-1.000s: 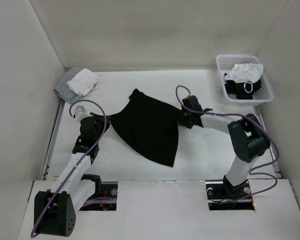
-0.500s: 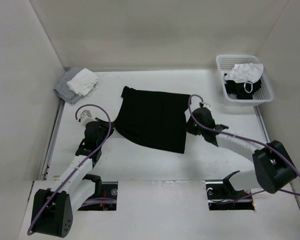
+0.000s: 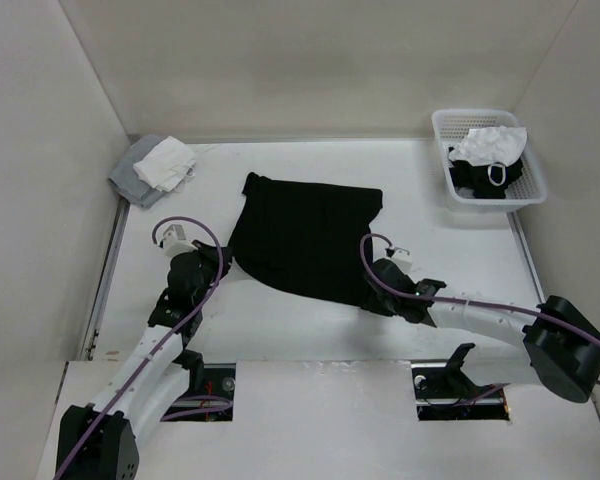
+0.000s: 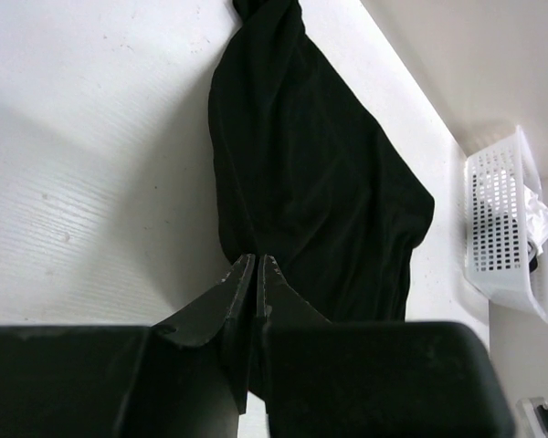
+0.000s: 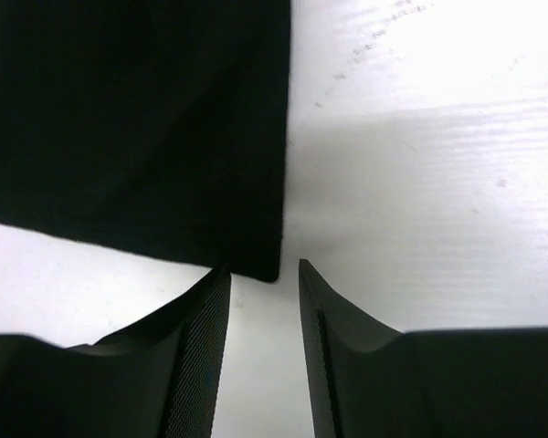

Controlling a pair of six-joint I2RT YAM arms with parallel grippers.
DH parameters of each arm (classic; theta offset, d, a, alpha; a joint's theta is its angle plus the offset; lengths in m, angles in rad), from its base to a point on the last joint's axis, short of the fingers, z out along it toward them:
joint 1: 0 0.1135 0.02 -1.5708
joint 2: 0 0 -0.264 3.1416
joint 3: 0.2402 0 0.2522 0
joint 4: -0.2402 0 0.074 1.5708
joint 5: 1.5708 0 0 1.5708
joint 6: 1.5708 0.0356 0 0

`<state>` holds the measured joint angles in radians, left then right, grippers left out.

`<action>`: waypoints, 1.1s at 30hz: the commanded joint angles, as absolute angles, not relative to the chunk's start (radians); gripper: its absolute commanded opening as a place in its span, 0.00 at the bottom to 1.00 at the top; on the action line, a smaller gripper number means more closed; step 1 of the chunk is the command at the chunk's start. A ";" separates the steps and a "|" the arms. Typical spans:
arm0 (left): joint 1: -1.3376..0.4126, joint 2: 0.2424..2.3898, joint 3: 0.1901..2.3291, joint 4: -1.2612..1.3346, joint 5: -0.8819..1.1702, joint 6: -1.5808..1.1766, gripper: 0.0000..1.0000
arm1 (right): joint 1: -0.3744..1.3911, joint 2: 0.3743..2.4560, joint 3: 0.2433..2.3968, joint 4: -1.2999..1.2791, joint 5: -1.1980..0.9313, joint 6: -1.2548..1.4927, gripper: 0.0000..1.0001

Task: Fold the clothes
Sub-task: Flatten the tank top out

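Observation:
The clothes [image 3: 305, 235] are one black garment spread nearly flat on the white table, with a bunched sleeve at the far left. My left gripper [image 3: 223, 260] is at the garment's near-left corner. In the left wrist view its jaws [image 4: 256, 262] are pressed together at the edge of the black fabric [image 4: 320, 192]. My right gripper [image 3: 368, 297] sits low at the near-right corner. The right wrist view shows it open [image 5: 263, 269], with the garment's corner [image 5: 137, 119] lying on the table just past the fingertips and nothing between them.
A white basket [image 3: 440, 125] with white and black cloth stands at the far right, also visible in the left wrist view [image 4: 498, 228]. A grey-and-white cloth pile [image 3: 160, 165] lies at the far left corner. Walls close the table on three sides.
My right gripper moved toward the near edge to the garment's near-right corner, opened, and is now closing to grasp the corner. The left gripper drew back slightly, still shut.

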<state>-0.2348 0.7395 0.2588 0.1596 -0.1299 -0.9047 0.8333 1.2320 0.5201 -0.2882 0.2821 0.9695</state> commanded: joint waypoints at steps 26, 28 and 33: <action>-0.402 0.479 0.690 -0.026 -0.284 -0.838 0.00 | 0.929 0.637 1.022 -0.756 0.704 0.818 0.00; -0.429 0.472 0.811 -0.047 -0.331 -0.799 0.00 | 0.997 0.629 1.188 -0.805 0.785 0.758 0.00; -0.441 0.506 1.078 -0.049 -0.397 -0.709 0.00 | 1.214 0.724 1.547 -0.787 1.001 0.554 0.00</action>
<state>-0.4377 0.4961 0.9661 -0.0555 -0.3191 -0.7921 1.1320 0.6579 1.4296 -0.7269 0.8036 0.7238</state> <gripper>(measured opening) 0.029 0.006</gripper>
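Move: The near right corner of the tank top lies almost between my right hand's open fingers, about 1 cm ahead and 2 cm below. The cloth's far right corner is some 22 cm ahead of my right hand and 2 cm to its right; the basket stands roughly 28 cm ahead and 25 cm to its right. My left hand already holds the cloth's left corner in the air, with the right hand's corner about 30 cm to its right, 9 cm back and 12 cm below. I ease my right hand about 1 cm forward onto the near corner and pinch it shut, while my left keeps its hold. Then I whip both hands up fast, the right some 45 cm, the left about 35 cm and drifting 8 cm back, with the fingers of both tipping upward by 40 to 50 degrees; the right also swings outward to my right. ##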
